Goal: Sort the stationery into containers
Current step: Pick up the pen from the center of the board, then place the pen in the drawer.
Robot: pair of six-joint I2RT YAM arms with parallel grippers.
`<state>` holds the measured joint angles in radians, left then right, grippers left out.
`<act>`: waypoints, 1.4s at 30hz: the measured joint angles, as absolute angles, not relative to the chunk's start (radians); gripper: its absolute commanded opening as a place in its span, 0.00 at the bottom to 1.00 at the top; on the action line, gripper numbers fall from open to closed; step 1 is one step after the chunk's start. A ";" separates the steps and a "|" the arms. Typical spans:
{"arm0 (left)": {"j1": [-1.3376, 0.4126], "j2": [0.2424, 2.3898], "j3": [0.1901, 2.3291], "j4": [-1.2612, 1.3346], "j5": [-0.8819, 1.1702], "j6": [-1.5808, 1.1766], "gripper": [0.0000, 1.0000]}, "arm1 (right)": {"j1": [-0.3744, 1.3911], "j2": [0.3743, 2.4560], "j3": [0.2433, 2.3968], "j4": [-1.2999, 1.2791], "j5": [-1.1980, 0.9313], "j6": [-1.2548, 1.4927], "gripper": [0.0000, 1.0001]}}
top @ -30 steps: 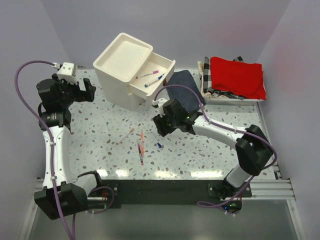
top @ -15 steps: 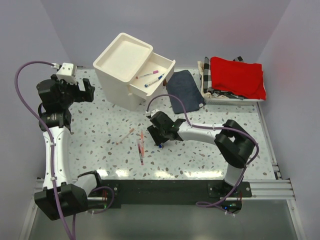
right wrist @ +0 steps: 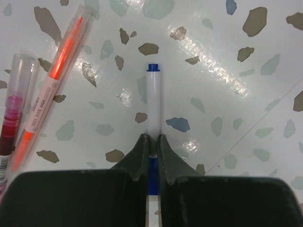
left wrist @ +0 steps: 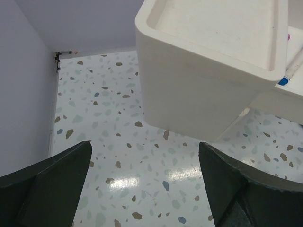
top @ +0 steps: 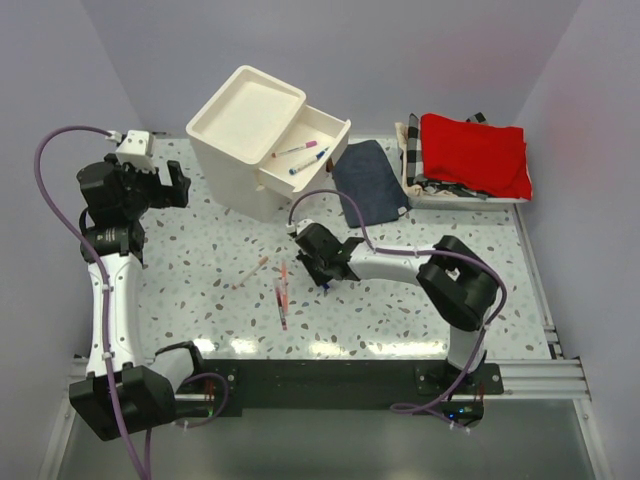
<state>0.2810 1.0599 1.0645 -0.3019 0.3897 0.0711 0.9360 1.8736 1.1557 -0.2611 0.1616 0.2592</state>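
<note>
My right gripper (top: pixel 319 270) is low over the table and shut on a white pen with blue ends (right wrist: pixel 153 101), which lies flat between its fingertips (right wrist: pixel 153 142). An orange highlighter (right wrist: pixel 54 80) and a red pen (right wrist: pixel 10 130) lie just to its left; they also show in the top view (top: pixel 284 285). A thin tan stick (top: pixel 250 272) lies further left. The cream drawer unit (top: pixel 245 115) has its top drawer (top: pixel 325 135) pulled open with a pink-capped pen (top: pixel 300 150) and a blue-capped pen (top: pixel 308 162) inside. My left gripper (left wrist: pixel 145 158) is open and empty, raised left of the unit (left wrist: pixel 208 75).
A dark blue folded cloth (top: pixel 370 180) lies right of the unit. A checkered basket (top: pixel 412 165) with red cloth (top: pixel 475 150) stands at the back right. Purple walls enclose the table on the left, back and right.
My right gripper has moved left and down onto the blue-ended pen and now grips it. The left arm has barely moved.
</note>
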 measured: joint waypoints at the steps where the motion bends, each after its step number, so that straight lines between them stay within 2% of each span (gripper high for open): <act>1: 0.281 1.060 1.065 -0.301 0.390 0.071 1.00 | 0.937 1.874 1.156 -0.261 0.162 0.254 0.00; 6: 0.281 1.060 1.065 -0.301 0.390 0.073 1.00 | 0.936 1.823 1.156 -0.323 0.082 0.172 0.00; 10: 0.281 1.062 1.065 -0.298 0.390 0.089 1.00 | 0.941 1.613 1.158 -0.415 -0.048 -0.004 0.00; 15: 0.281 1.071 1.065 -0.281 0.391 0.098 1.00 | 0.943 1.267 1.209 -0.450 -0.184 -0.398 0.00; 19: 0.281 1.080 1.065 -0.268 0.395 0.097 1.00 | 0.943 1.173 1.258 -0.449 -0.205 -0.760 0.00; 23: 0.281 1.084 1.065 -0.259 0.402 0.097 1.00 | 0.903 1.232 1.315 -0.457 -0.205 -1.026 0.00; 29: 0.281 1.084 1.065 -0.251 0.409 0.097 1.00 | 0.782 1.473 1.416 -0.426 -0.199 -1.335 0.00; 35: 0.281 1.084 1.065 -0.252 0.414 0.089 1.00 | 0.707 1.626 1.584 -0.437 -0.206 -1.524 0.00; 42: 0.281 1.081 1.065 -0.252 0.415 0.089 1.00 | 0.658 1.712 1.722 -0.430 -0.236 -1.661 0.03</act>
<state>0.2810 1.0813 1.0645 -0.2520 0.4152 0.0887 0.6582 1.7119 1.7222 -0.4305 -0.2359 -1.6608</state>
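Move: The white pen with the blue cap lies on the table, already pinched in the right fingers. The open drawer it is taken to has its middle about 24 cm ahead, 3 cm left and some 15 cm higher. The orange pen lies about 9 cm to the hand's left and 1 cm back, the red pen about 10 cm left and 5 cm back. The grey cloth is 24 cm ahead and 11 cm right. From the left hand the drawer is about 16 cm ahead, 31 cm right and 12 cm lower. The pen, still pinched in the shut right fingers, comes up off the table: first about 30 cm up while drawing back some 5 cm, then about 20 cm forward towards the open drawer at that height. Meanwhile the wrist rolls roughly 100 degrees counter-clockwise and tips up, so the fingers end pointing left and forward, only slightly down. ##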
